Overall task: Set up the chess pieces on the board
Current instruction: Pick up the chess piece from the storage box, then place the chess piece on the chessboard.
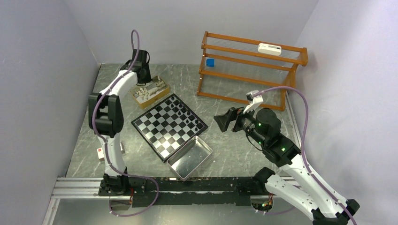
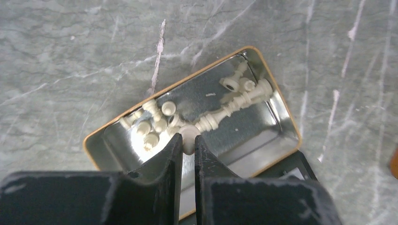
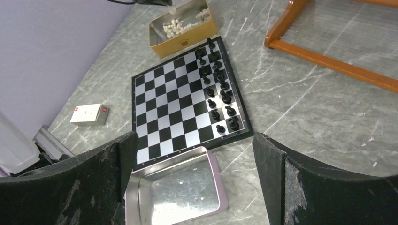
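Note:
The board (image 1: 165, 127) lies mid-table, and black chess pieces (image 1: 186, 115) fill its two rows on the right-hand side. Cream chess pieces (image 2: 157, 124) lie heaped in a gold-rimmed box (image 2: 281, 119) behind the board's far left corner. My left gripper (image 2: 188, 140) hangs over that box, shut on one cream piece (image 2: 189, 133) pinched between its fingertips. To the right of the board my right gripper (image 1: 224, 121) stands open and holds nothing. In the right wrist view the board (image 3: 169, 108) and its black pieces (image 3: 218, 101) show between the wide-apart fingers (image 3: 124, 159).
A shiny metal tray (image 1: 189, 157) sits at the board's near corner. A wooden rack (image 1: 248, 70) with a blue cube (image 1: 210, 62) and a white device (image 1: 269, 48) stands at the back right. A small white box (image 3: 89, 114) lies near the left arm's base.

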Controlling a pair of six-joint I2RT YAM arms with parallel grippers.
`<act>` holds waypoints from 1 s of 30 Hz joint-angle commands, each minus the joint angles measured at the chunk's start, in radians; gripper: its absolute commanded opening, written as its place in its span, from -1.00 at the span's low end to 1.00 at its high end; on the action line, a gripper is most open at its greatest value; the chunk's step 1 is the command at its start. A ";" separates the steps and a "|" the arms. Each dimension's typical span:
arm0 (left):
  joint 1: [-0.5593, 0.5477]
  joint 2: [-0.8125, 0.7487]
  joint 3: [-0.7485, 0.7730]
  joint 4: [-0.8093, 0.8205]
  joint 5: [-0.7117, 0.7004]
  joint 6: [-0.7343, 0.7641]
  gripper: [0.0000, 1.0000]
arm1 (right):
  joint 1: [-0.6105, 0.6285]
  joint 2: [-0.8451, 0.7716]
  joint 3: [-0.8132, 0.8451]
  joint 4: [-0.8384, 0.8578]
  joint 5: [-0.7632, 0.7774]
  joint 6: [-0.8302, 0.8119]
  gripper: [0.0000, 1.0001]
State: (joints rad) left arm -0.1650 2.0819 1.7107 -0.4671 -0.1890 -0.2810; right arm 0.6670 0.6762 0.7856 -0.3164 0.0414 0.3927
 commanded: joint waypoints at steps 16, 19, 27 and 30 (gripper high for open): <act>0.005 -0.596 -0.480 -0.163 0.244 -0.061 -0.73 | 0.004 -0.027 -0.006 -0.044 0.005 0.050 0.95; 0.002 -0.660 -0.551 -0.181 0.240 -0.076 -0.71 | 0.004 -0.026 -0.011 -0.038 -0.006 0.056 0.95; -0.024 -0.737 -0.722 -0.188 0.130 -0.134 -0.70 | 0.003 -0.019 0.007 -0.044 -0.029 0.041 0.95; -0.050 -0.775 -0.754 -0.170 0.073 -0.152 -0.70 | 0.004 -0.021 0.007 -0.049 -0.029 0.027 0.95</act>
State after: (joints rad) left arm -0.1837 1.3613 0.9878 -0.6491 -0.0402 -0.3904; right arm 0.6670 0.6636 0.7834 -0.3653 0.0223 0.4400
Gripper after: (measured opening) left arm 0.163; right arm 0.974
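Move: The left gripper already holds a white piece above the storage box, whose middle is about 2 cm ahead and 7 below. The white-side squares near the chessboard's left corner lie some 23 cm back, straight in line, 7 below; the board's middle is about 21 back and 15 right, the small carton 34 back and 15 left. From the idle right gripper, those squares are roughly 11 cm ahead, 42 left and 24 below. Bring the left gripper back about 23 cm from the storage box to above the chessboard's near-left edge, keeping the white piece pinched. Climb nearly 8 cm first, swinging back as you rise, then sink about as much on the way in, tipping the fingers some 10 degrees farther down. ##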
